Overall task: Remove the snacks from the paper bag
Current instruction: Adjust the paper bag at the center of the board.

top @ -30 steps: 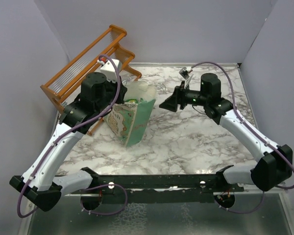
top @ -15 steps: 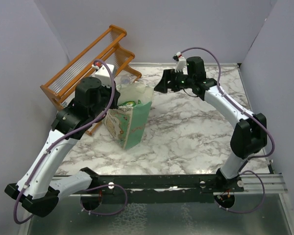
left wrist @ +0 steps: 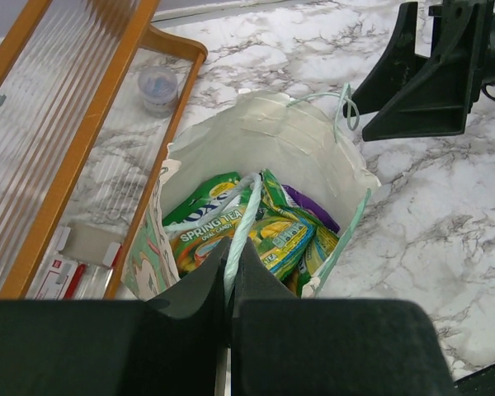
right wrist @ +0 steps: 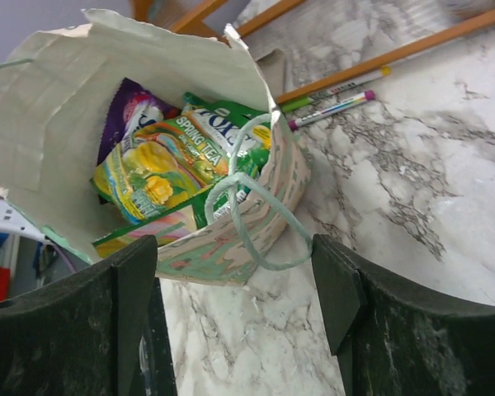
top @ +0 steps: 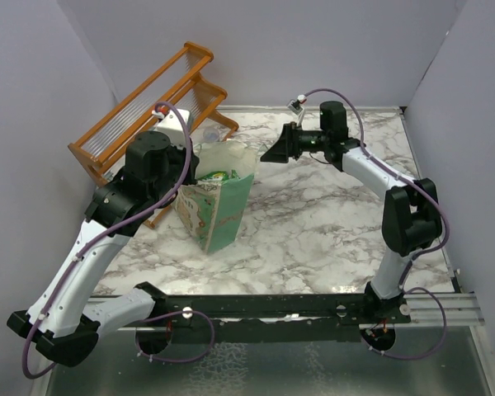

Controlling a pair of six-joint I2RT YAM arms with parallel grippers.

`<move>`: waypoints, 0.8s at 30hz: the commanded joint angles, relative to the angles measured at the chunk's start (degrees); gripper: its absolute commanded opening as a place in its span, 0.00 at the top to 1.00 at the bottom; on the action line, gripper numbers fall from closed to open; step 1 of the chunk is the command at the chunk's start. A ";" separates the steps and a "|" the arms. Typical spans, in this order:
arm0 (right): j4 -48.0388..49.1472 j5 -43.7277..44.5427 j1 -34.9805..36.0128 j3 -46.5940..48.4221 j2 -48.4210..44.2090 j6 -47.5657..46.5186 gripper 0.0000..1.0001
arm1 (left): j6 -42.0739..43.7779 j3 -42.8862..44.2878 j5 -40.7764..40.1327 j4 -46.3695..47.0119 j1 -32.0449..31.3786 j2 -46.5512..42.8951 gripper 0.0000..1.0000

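Note:
The pale-green paper bag (top: 223, 210) stands upright and open beside the left arm. Its cream inside (left wrist: 272, 140) shows in the left wrist view, and it also takes up the upper left of the right wrist view (right wrist: 33, 107). Several snacks (left wrist: 272, 235) lie in it, green and yellow packets with a purple one behind (right wrist: 161, 165). My left gripper (left wrist: 233, 247) is shut on the bag's near string handle (left wrist: 246, 206). My right gripper (top: 276, 153) hangs open just beyond the bag's far rim. In the right wrist view its jaws (right wrist: 235, 256) stand wide around a handle loop (right wrist: 260, 206), gripping nothing.
An orange wooden rack (top: 148, 107) leans behind and left of the bag. Two thin pens (right wrist: 334, 103) lie on the marble by its foot. A small clear cup (left wrist: 158, 82) sits near the rack. Grey walls close in the back and both sides.
My right arm has swung back and left, from mid-table to the bag's far rim, and its jaws have spread wider. The left arm and the bag have shifted slightly left.

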 commanded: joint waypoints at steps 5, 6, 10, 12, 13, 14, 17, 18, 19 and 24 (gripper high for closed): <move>3.51 -5.80 0.31 1.31 2.86 -5.32 0.45 | -2.77 3.09 -4.34 3.75 0.23 -2.50 1.00; 3.38 -5.56 0.31 1.22 2.64 -5.95 0.46 | -2.97 3.39 -4.86 3.51 0.24 -2.39 1.00; 4.41 -4.26 0.31 -0.16 1.47 -6.40 0.66 | -3.30 3.94 -7.52 2.35 0.24 -1.77 1.00; 6.15 -4.79 0.31 -1.25 1.08 -5.86 0.79 | -3.31 4.30 -8.73 2.02 0.23 -1.48 1.00; 6.72 -4.83 0.31 -1.81 0.79 -5.58 0.86 | -3.28 4.52 -9.22 2.02 0.24 -1.39 1.00; 7.24 -4.76 0.35 -2.46 0.52 -5.38 0.91 | -3.13 4.87 -9.63 2.00 0.24 -1.33 1.00; 9.24 -4.69 0.47 -4.74 -0.80 -3.66 0.99 | -2.76 5.92 -10.45 1.88 0.32 -0.79 1.00; 9.13 -4.39 0.67 -5.29 -1.49 -3.27 0.99 | -2.57 6.12 -10.92 2.03 0.33 -0.73 1.00; 8.96 -4.01 0.89 -5.95 -2.54 -3.36 0.99 | -2.35 6.13 -11.50 2.54 0.27 -0.79 1.00; 10.29 -0.63 2.77 -13.48 -9.84 -2.88 0.99 | -0.69 6.46 -12.89 5.32 0.32 -0.58 1.00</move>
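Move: The paper bag's free handle loop hangs right at my open right fingertips, about 2 cm to the left and level with them. The bag's middle lies some 13 cm left, 5 cm back and 10 cm below; the snacks inside are about 13 cm left, 3 cm back and 8 cm down. My left hand still holds the other handle; from it that free loop is roughly 9 cm ahead, 17 cm right and 12 cm lower. I shut my right fingers on the free handle loop, sinking about 1 cm as they close, and once the cord is pinched I draw it back some 3 cm and a little farther down. Meanwhile my left hand keeps its shut grip on the other handle, easing about 3 cm left and turning some 10 degrees counter-clockwise. ##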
